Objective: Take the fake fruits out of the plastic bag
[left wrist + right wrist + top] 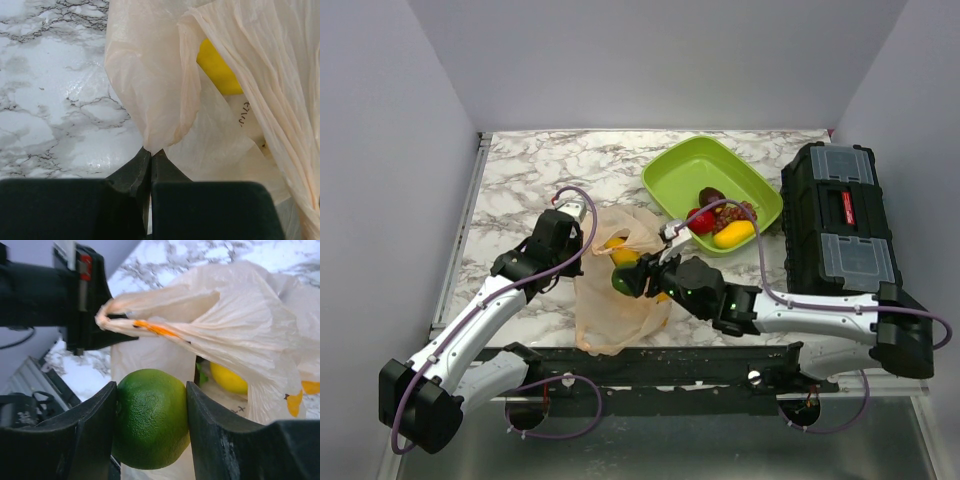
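Observation:
The peach plastic bag (pixel 618 290) lies on the marble table between the arms. My left gripper (pixel 582 232) is shut on the bag's edge (pixel 150 142), pinching a fold and holding the mouth up. My right gripper (pixel 625 281) is shut on a green fake fruit (pixel 151 417), a dimpled lime-like ball, just in front of the bag's mouth. A yellow fruit (pixel 229 378) still lies inside the bag (pixel 240 325), also visible as a yellow piece (pixel 217 67) through the opening. A red fruit (pixel 702 220), a dark purple one (pixel 712 196) and a yellow one (pixel 734 234) lie in the tray.
The lime-green tray (pixel 692 167) stands at the back, right of centre. A black toolbox (pixel 840 215) sits along the right edge. Bare marble (pixel 520 180) spreads to the back left. The table's black front rail (pixel 650 365) runs beneath the arms.

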`<state>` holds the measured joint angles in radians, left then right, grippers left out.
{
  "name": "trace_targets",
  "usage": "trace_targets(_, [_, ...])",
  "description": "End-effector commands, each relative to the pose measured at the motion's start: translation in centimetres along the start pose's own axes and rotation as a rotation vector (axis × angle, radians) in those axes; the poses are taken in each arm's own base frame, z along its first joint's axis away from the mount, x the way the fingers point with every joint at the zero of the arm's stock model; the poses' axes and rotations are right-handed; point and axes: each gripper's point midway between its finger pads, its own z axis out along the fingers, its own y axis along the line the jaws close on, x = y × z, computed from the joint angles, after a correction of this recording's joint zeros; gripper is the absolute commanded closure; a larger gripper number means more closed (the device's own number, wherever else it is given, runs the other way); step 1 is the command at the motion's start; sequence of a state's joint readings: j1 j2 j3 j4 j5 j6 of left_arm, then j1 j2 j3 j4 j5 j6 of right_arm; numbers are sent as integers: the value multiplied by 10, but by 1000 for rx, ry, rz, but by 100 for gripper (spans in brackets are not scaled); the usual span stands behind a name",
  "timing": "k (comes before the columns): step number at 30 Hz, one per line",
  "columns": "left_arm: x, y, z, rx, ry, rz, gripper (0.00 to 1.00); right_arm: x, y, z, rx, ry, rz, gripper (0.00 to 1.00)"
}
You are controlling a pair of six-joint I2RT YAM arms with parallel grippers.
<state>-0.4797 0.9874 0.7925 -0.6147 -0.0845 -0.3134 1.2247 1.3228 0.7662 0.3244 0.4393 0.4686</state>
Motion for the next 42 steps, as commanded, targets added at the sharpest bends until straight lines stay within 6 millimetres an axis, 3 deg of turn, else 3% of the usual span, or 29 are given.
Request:
trace_targets(1, [1, -1, 2, 11, 1, 5, 100, -44, 13, -19, -65, -123, 30, 84])
trace_targets(10, [0, -1, 1, 7, 0, 7, 100, -90, -60, -68, 253, -283, -39, 88])
trace_targets(14, [0, 1, 2, 2, 0, 3, 100, -100, -98, -91, 434, -355, -42, 88])
trace_targets(17, [0, -2, 2, 12, 9, 2, 100, -98, -124, -97, 543, -363, -49, 90])
trace_targets(23, [1, -1, 3, 12, 15, 0, 100, -89, -179, -81, 668, -298, -11, 96])
trace_targets(30, [1, -1, 2, 13, 9, 0, 100, -95, -252, -42, 823, -217, 37, 99])
trace_targets(33, [1, -2, 2, 18, 8, 0, 100, -103, -281, -34, 946, -253, -44, 99])
trace_targets(37, [2, -4, 3, 26, 14, -2, 100, -105, -329, -20, 1016, -234, 25, 99])
trace_targets(42, [1, -4, 2, 29, 6, -3, 100, -114, -370, -8, 1059, -244, 51, 99])
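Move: Ahead and to the right of the right hand, which already holds the green fruit above the bag, is the green tray: its middle some 30 cm forward, 20 cm right and 18 cm lower. In it the mango lies about 20 cm forward and 27 cm right of the hand, the grapes 5 cm beyond the mango, the red apple 23 cm forward and 17 cm right of the hand. From the left hand the tray's middle is roughly 26 cm forward, 29 cm right, 12 cm down. Lifting the green fruit away from the bag by nearly 9 cm, the right hand swings right, then forward, and sinks over the near right part of the tray, ending about 28 cm right and 23 cm farther out. On the way its wrist turns clockwise some 60 degrees; the fingers keep their grip on the fruit. The left hand stays put, still pinching the bag's edge. ##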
